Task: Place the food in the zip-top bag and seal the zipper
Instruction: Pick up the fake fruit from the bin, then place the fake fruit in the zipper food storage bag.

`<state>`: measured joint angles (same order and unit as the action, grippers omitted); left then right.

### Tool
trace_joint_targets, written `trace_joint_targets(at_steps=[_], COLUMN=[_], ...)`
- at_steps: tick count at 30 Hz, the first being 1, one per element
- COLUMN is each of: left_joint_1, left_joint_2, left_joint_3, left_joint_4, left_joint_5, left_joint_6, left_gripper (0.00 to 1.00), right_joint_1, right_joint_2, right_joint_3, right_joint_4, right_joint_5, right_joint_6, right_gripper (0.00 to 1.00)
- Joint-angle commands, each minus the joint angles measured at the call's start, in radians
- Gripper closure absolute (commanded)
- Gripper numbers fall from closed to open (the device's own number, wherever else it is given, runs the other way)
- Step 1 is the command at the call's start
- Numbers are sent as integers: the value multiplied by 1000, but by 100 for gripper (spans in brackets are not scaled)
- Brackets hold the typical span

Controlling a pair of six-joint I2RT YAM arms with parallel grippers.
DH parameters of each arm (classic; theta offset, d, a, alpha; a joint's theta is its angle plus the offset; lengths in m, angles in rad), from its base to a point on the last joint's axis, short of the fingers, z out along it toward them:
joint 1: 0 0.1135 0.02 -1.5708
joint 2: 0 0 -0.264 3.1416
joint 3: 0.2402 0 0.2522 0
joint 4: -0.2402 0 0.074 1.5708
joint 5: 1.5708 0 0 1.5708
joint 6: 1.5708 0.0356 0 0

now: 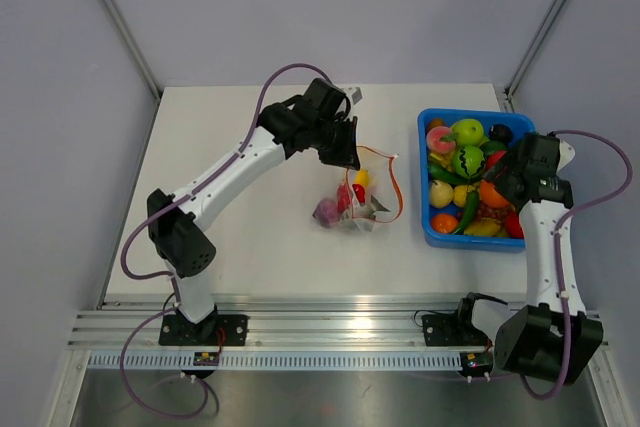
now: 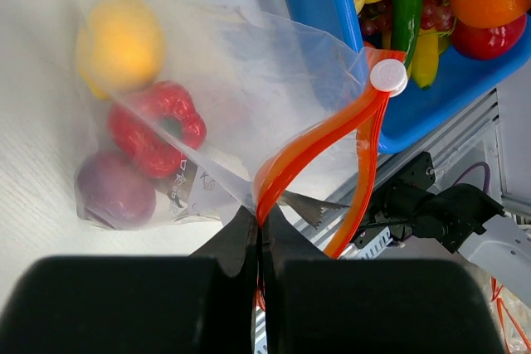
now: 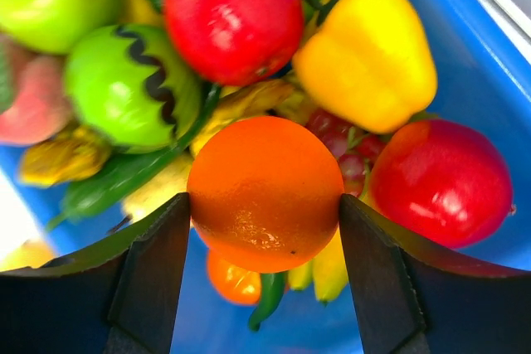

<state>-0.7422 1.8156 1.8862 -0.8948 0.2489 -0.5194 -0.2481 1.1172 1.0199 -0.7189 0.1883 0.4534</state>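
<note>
The clear zip-top bag (image 2: 241,64) lies mid-table with a yellow fruit (image 2: 120,43), a red pepper (image 2: 153,126) and a purple fruit (image 2: 114,188) inside. Its orange-red zipper (image 2: 315,143) gapes in a loop, with the white slider (image 2: 388,75) at the far end. My left gripper (image 2: 262,238) is shut on the zipper strip at the bag's mouth and holds it up (image 1: 345,159). My right gripper (image 3: 264,201) is down in the blue bin. Both its fingers press the sides of an orange (image 3: 265,192) from the food pile (image 1: 470,162).
The blue bin (image 1: 432,232) stands at the right of the table, heaped with toy fruits and vegetables: a yellow pepper (image 3: 369,51), red fruits (image 3: 440,180), a green melon (image 3: 133,84). The metal rail (image 1: 330,327) runs along the near edge.
</note>
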Motion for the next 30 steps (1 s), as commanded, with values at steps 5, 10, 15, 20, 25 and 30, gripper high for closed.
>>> trace_joint_targets(at_steps=[5,10,15,20,25,30], left_joint_1=[-5,-5,-5,-5,-5,-5], left_joint_2=[25,66,90,97,91,73], left_joint_3=[96,136,169,185,179,160], left_joint_4=[27,4,4,-1,-9,-10], left_joint_5=[23,27,47,58,56,61], left_joint_6=[24,36,29,27,29,33], left_gripper=[100,100,100,100,100,100], right_joint_1=[-3,1,125,409,622,710], right_joint_2=[-137,-172,-177,-143,-68,10], right_joint_3=[54,149,244,299,275,269], right_joint_4=[-50,-99,-103,-57,39,107], right_joint_5=[-222,-423,-503,-374,-247,-198], right_joint_6=[24,18,82,175,234,252], right_gripper=[68,69,67,66,65,65])
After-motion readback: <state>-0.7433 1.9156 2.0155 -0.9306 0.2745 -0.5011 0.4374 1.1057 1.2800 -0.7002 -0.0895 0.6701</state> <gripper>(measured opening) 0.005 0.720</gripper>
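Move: With the fruit orange already in my right hand, low over the blue bin, the bag's open mouth is about 26 cm to my left, level fore-and-aft and some 4 cm higher. The bin's middle is roughly 7 cm ahead, 2 cm right and 8 cm below; the small orange fruit in it, 9 cm left, 2 cm back, 8 cm down. From my left hand, pinching the bag's rim, the mouth is about 5 cm right, 2 cm back and 4 cm down. I keep my grip on the orange and lift it up out of the bin, then sweep it fast to the left, about 26 cm in all, over the bin's left wall to the bag mouth, turning the hand some 45 degrees counter-clockwise. After climbing about 14 cm I sink a couple again at the end. My left hand, still pinching the rim, brings the bag a bit right and forward to meet it. ##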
